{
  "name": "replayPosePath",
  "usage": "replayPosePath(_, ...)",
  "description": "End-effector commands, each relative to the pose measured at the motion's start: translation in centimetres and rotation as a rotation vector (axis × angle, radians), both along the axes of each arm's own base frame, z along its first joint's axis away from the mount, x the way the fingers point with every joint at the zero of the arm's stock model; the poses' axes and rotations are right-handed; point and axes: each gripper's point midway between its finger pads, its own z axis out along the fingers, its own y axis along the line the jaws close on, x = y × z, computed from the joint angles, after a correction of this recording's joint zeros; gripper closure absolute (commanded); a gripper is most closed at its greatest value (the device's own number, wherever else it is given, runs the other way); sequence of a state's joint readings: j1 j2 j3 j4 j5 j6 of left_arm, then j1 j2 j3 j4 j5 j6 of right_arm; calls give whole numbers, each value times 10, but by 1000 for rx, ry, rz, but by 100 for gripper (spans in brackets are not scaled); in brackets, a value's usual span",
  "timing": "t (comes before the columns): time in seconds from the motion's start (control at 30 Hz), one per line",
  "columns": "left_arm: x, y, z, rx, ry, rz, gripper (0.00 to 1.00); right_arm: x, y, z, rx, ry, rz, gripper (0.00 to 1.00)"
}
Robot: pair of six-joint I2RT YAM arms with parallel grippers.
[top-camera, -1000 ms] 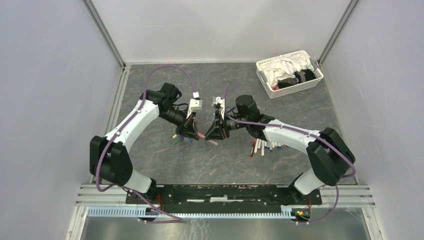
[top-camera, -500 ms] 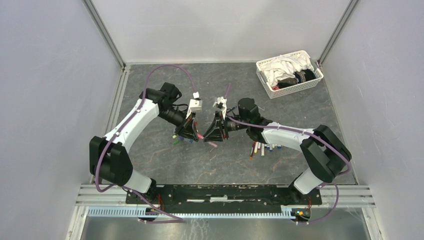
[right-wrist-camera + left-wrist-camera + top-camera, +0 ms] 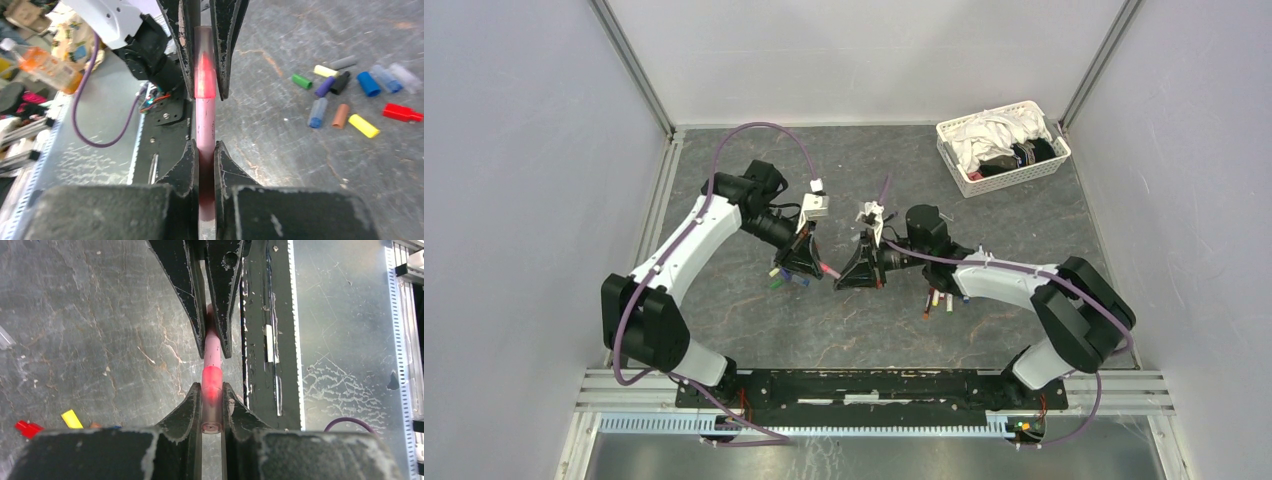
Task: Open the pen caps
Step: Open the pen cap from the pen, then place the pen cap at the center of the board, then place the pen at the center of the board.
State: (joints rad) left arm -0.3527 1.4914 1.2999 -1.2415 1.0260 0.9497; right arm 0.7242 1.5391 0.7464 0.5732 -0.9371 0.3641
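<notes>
A pink pen [image 3: 831, 271] hangs level between my two grippers above the table's middle. In the left wrist view my left gripper [image 3: 211, 388] is shut on the pen's clear, pink-glowing cap [image 3: 211, 400]. My right gripper [image 3: 205, 146] is shut on the pink barrel [image 3: 204, 122], facing the left one [image 3: 808, 264]. The cap still sits on the pen. Several loose pen caps [image 3: 350, 95] in green, yellow, blue, red, black and brown lie on the table. A red cap [image 3: 27, 428] and a yellow cap [image 3: 71, 418] show in the left wrist view. More pens [image 3: 944, 295] lie side by side in a row under the right arm.
A white lattice basket [image 3: 1002, 176] with cloths stands at the back right corner. The loose caps lie below the left gripper [image 3: 784, 279]. Grey walls close the table on three sides, and a black rail [image 3: 854, 385] runs along the near edge.
The right gripper has closed on the pen's barrel after standing a little open. The right arm has shifted slightly right and nearer. The left gripper keeps its hold.
</notes>
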Motion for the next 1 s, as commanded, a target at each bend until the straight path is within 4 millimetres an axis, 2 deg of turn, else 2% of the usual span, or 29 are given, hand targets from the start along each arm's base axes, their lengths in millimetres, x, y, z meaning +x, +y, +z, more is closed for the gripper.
replayPosePath(0.0,11,8,21,-50,-88,-18,98,-1,-26,-25,-105,-31,-101,100)
replayPosePath(0.1,19,24,22,-9,-97,-21,98,-12,-52,-55,-217,-21,-150,100)
replayPosePath(0.2,30,39,15,64,-117,-1,98,-25,-75,-71,-266,-8,-189,100)
replayPosePath(0.33,39,47,7,126,-162,4,98,-24,-92,-74,-292,-27,-257,100)
replayPosePath(0.43,50,45,-4,131,-182,59,98,-11,-100,-74,-323,-42,-335,100)
replayPosePath(0.5,54,41,-12,119,-174,84,98,-6,-99,-70,-322,-53,-342,100)
replayPosePath(0.63,76,33,-40,150,-187,208,98,27,-110,-75,-405,-54,-527,100)
replayPosePath(0.7,87,31,-68,218,-210,288,96,45,-120,-84,-454,-9,-665,100)
replayPosePath(0.8,105,28,-96,274,-256,353,96,64,-130,-100,-509,64,-821,100)
replayPosePath(0.87,119,29,-112,314,-279,396,96,72,-139,-112,-529,99,-917,100)
replayPosePath(0.97,124,27,-131,349,-267,400,94,75,-154,-128,-575,118,-1006,100)
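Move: The pink pen, still capped, is held between both hands, the left on its clear cap and the right on its body. The cap pile lies roughly 7 cm ahead of the left hand, 6 cm left and 18 cm below; its yellow cap is 9 ahead, 2 left, the red cap 12 ahead, 2 left. From the right hand, the orange pen, nearest of the uncapped row, is about 19 cm right, 3 ahead and 16 below; the dark capped pen lies 19 ahead, 7 right. With both grips kept shut, the right hand pulls the pink pen's body to the right away from the cap, then swings down and briefly back before going forward, ending some 13 cm right, 12 cm lower and 5 cm forward, near the orange pen, its fingers tipping down and turning clockwise about 45 degrees. The left hand holds the clear cap against the pull, rises a little, shifts forward and left, then sinks about 12 cm towards the cap pile, its fingers tipping farther down. ##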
